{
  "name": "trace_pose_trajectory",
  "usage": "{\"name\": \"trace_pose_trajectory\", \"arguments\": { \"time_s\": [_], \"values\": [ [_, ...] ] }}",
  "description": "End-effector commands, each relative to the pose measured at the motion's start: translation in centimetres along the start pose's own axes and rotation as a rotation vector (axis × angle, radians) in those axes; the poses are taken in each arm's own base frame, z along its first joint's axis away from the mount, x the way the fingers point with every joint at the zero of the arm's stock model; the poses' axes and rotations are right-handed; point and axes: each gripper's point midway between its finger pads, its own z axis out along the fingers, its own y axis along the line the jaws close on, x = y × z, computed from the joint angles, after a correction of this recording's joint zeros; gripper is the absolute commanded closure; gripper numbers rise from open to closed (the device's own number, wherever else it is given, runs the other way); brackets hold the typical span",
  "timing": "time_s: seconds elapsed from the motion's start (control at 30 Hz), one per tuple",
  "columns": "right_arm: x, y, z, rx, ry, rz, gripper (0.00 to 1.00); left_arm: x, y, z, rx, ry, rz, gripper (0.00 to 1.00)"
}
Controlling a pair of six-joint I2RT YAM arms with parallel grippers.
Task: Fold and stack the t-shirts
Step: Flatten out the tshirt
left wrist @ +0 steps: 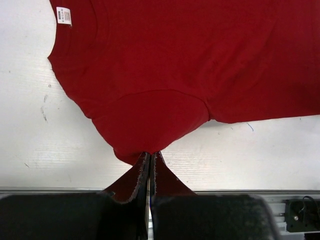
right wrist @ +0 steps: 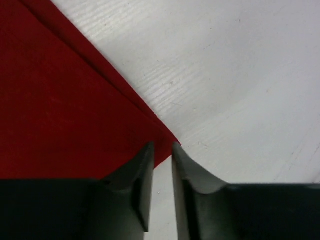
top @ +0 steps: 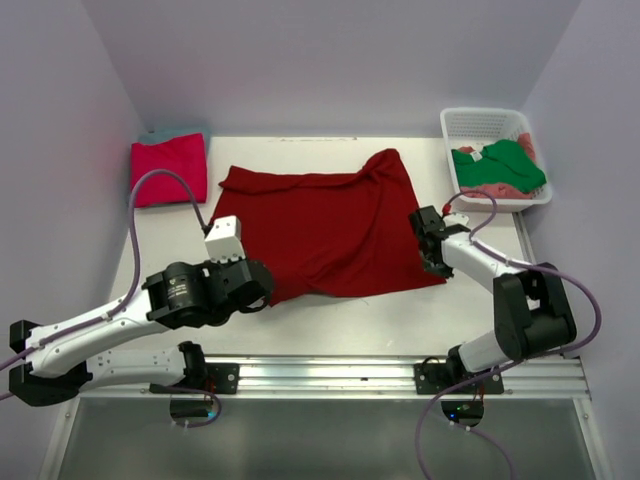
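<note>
A dark red t-shirt point(top: 330, 235) lies spread across the middle of the table. My left gripper point(top: 266, 290) is shut on the edge of its near-left sleeve point(left wrist: 150, 125), the jaws pressed together in the left wrist view point(left wrist: 150, 155). My right gripper point(top: 434, 266) sits low at the shirt's near-right corner. In the right wrist view point(right wrist: 162, 146) its jaws stand a narrow gap apart, with the red corner point(right wrist: 167, 142) lying between the tips. A folded magenta-pink t-shirt point(top: 168, 170) rests on a teal one point(top: 178, 132) at the back left.
A white lattice basket point(top: 480, 120) at the back right holds a crumpled green t-shirt point(top: 505, 165) and a salmon-pink one point(top: 527, 146). Walls enclose the table on three sides. A metal rail point(top: 330, 375) runs along the near edge.
</note>
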Motion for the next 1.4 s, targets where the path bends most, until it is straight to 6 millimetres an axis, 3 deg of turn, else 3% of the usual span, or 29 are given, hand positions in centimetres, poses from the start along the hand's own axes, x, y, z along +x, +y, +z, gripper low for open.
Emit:
{"name": "trace_pose_trajectory", "arguments": {
  "time_s": [0.0,0.03,0.07,0.1,0.47,0.5,0.53,0.63,0.73,0.97,1.17,1.2,1.3,1.37],
  "values": [
    [-0.3,1.2,-0.8,-0.101,-0.022,0.063,0.81,-0.8,-0.8,0.5,0.018,-0.060,0.000,1.00],
    [-0.1,1.1,-0.8,-0.102,-0.021,0.062,0.85,-0.6,-0.9,0.7,0.021,-0.060,-0.002,1.00],
    [0.2,1.2,-0.7,-0.103,-0.011,0.061,0.97,-0.5,-1.0,0.8,0.025,-0.058,-0.001,1.00],
    [0.1,1.6,-0.6,-0.118,-0.011,0.055,1.00,-0.4,-1.1,0.9,0.026,-0.059,0.003,1.00],
    [2.1,3.1,1.9,-0.092,0.083,0.008,1.00,-0.5,-1.3,1.2,0.028,-0.069,-0.003,1.00],
    [2.5,2.9,1.9,-0.082,0.102,-0.006,0.97,-0.5,-1.2,1.1,0.029,-0.072,-0.004,1.00],
    [2.6,3.0,1.8,-0.085,0.113,-0.011,0.87,-0.7,-1.2,1.1,0.031,-0.077,-0.009,1.00],
    [3.2,3.0,1.5,-0.099,0.144,-0.034,0.75,-0.8,-0.9,1.1,0.028,-0.086,-0.009,1.00],
    [3.1,2.9,1.0,-0.108,0.147,-0.042,0.70,-0.8,-0.8,1.1,0.029,-0.088,-0.010,1.00],
    [3.8,4.0,1.3,-0.143,0.186,-0.045,0.70,-0.8,-0.6,0.9,0.032,-0.089,-0.018,1.00],
    [5.6,5.7,1.2,-0.224,0.261,-0.021,0.76,-0.7,-0.1,0.8,0.033,-0.083,-0.032,1.00],
    [5.6,5.9,1.2,-0.235,0.258,-0.014,0.86,-0.6,0.0,0.8,0.033,-0.081,-0.034,1.00],
    [6.1,5.7,1.4,-0.233,0.265,-0.021,1.00,-0.5,0.0,0.8,0.035,-0.077,-0.035,1.00],
    [6.3,5.7,1.3,-0.243,0.271,-0.029,1.00,-0.4,0.0,0.8,0.039,-0.077,-0.037,1.00]
  ]
}}
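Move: The near right hem corner of the red t-shirt lies about 2 cm to the right hand's right, straight across from it and some 3 cm below. The hem's far corner is roughly 32 cm ahead and 8 cm left of the right hand, also on the table. The white basket stands about 30 cm ahead and 13 cm right of it. From the raised left hand, which holds the sleeve, the near hem corner is about 11 cm ahead, 35 cm right and 22 cm below. The right fingertips come down onto the t-shirt just inside its near hem corner and end shut on the cloth there. The right hand sinks and shifts left, about 2.5 cm each; its fingers shut, reopen to about a third, then shut again, the wrist rolling slightly. The left hand keeps its pinch on the raised sleeve, dipping a little and partly coming back. ##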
